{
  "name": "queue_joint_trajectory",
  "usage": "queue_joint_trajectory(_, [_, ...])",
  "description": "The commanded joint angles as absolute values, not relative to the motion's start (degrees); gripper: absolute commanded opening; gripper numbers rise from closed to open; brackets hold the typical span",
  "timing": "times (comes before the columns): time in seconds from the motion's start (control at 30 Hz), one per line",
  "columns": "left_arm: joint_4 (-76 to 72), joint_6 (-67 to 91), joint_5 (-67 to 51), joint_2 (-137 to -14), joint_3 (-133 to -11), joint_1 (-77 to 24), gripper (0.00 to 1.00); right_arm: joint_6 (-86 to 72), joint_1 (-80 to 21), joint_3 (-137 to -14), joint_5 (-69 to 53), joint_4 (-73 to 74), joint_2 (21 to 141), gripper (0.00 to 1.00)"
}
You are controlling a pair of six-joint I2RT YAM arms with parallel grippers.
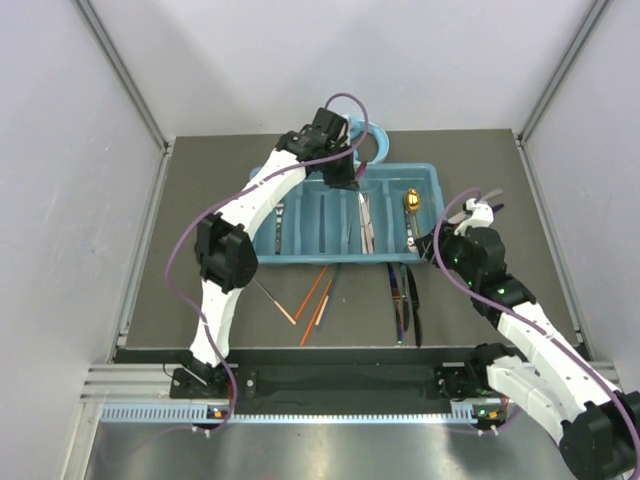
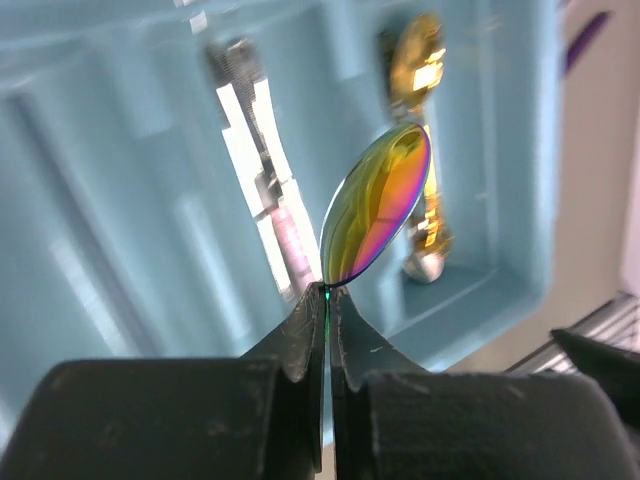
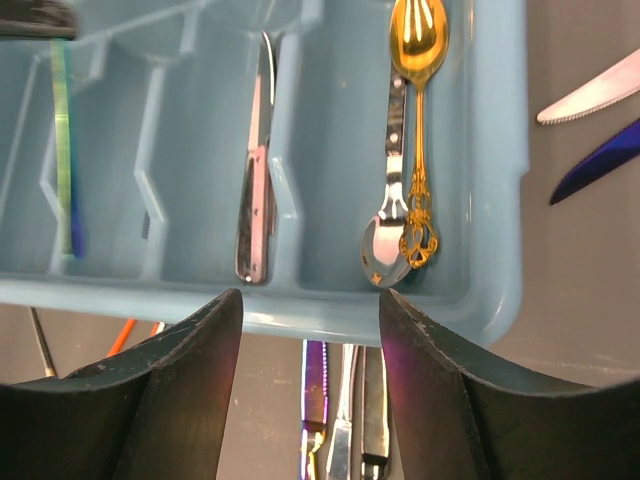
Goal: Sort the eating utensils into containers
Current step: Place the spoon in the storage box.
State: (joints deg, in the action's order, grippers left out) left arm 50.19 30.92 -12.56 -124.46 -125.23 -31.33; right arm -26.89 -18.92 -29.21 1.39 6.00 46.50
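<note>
My left gripper (image 2: pixel 327 296) (image 1: pixel 342 180) is shut on a rainbow-coloured spoon (image 2: pixel 380 200), which hangs over the teal tray (image 1: pixel 430 180). In the tray's compartments lie a gold spoon (image 3: pixel 418 40), a silver spoon (image 3: pixel 385 250) and a pink-handled knife (image 3: pixel 255 200). My right gripper (image 3: pixel 310 310) (image 1: pixel 428 243) is open with nothing between its fingers, above the tray's near right edge. Below it on the table lie a purple knife (image 3: pixel 315 380) and two darker utensils (image 1: pixel 405 300). Orange chopsticks (image 1: pixel 315 298) lie in front of the tray.
Light blue headphones (image 1: pixel 375 140) sit behind the tray. A silver knife (image 3: pixel 590 95) and a blue-purple knife (image 3: pixel 595 160) lie on the table to the right of the tray. A thin stick (image 1: pixel 270 297) lies left of the chopsticks.
</note>
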Motion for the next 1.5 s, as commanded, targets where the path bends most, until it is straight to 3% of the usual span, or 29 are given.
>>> queue_joint_trajectory(0.0, [43.43,34.45,-16.78,-127.95,-131.83,-33.13,0.0,-28.57,-18.19,-28.65,4.22,4.66,43.77,0.57])
queue_joint_trajectory(0.37, [23.14,44.64,-23.64,-135.26,-132.8,-37.35,0.0,-28.13,-18.11,-27.95,5.01,6.5,43.33,0.57])
queue_joint_trajectory(0.6, [19.17,47.99,-21.8,-139.74,-134.65,-40.17,0.0,-27.16,-18.11,-28.3,6.5,8.09,42.28,0.57])
queue_joint_trajectory(1.03, [25.39,48.43,-9.85,-141.5,-130.87,-40.87,0.0,-26.28,-18.02,-28.65,7.29,9.41,41.48,0.57])
queue_joint_trajectory(1.33, [27.33,49.66,-11.51,-145.37,-130.96,-40.87,0.0,-26.28,-18.02,-29.18,7.12,9.75,42.01,0.57])
queue_joint_trajectory(1.47, [27.6,49.92,-11.6,-146.07,-130.87,-40.87,0.08,-26.1,-18.02,-29.0,7.21,9.84,41.84,0.57])
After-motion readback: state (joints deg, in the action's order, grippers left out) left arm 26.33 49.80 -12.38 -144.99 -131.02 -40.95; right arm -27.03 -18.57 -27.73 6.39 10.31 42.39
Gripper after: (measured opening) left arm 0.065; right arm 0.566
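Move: The rainbow spoon is already in the left hand; its destination, the box's right-hand compartment, is centred about 17 cm to the right, level fore and aft, with its floor some 12 cm below. In there the gold spoon lies roughly 18 cm right and 2 cm back, the silver spoon 16 cm right and 3 cm back. The knives are nearly underneath, 3 cm right and 2 cm back. From the right hand that compartment is about 15 cm ahead, 4 cm left and 10 cm down. The rainbow spoon, still pinched, is carried by the left hand some 16 cm right, across the knives' compartment, starting level and sinking on the way, then comes back about 2 cm left while being lowered into the right-hand compartment, 10 cm down in all. The wrist rolls about 20 degrees, leaning the fingers farther right, then partly unwinds; the fingers only just start to ease. The right hand shifts about 2 cm right. ##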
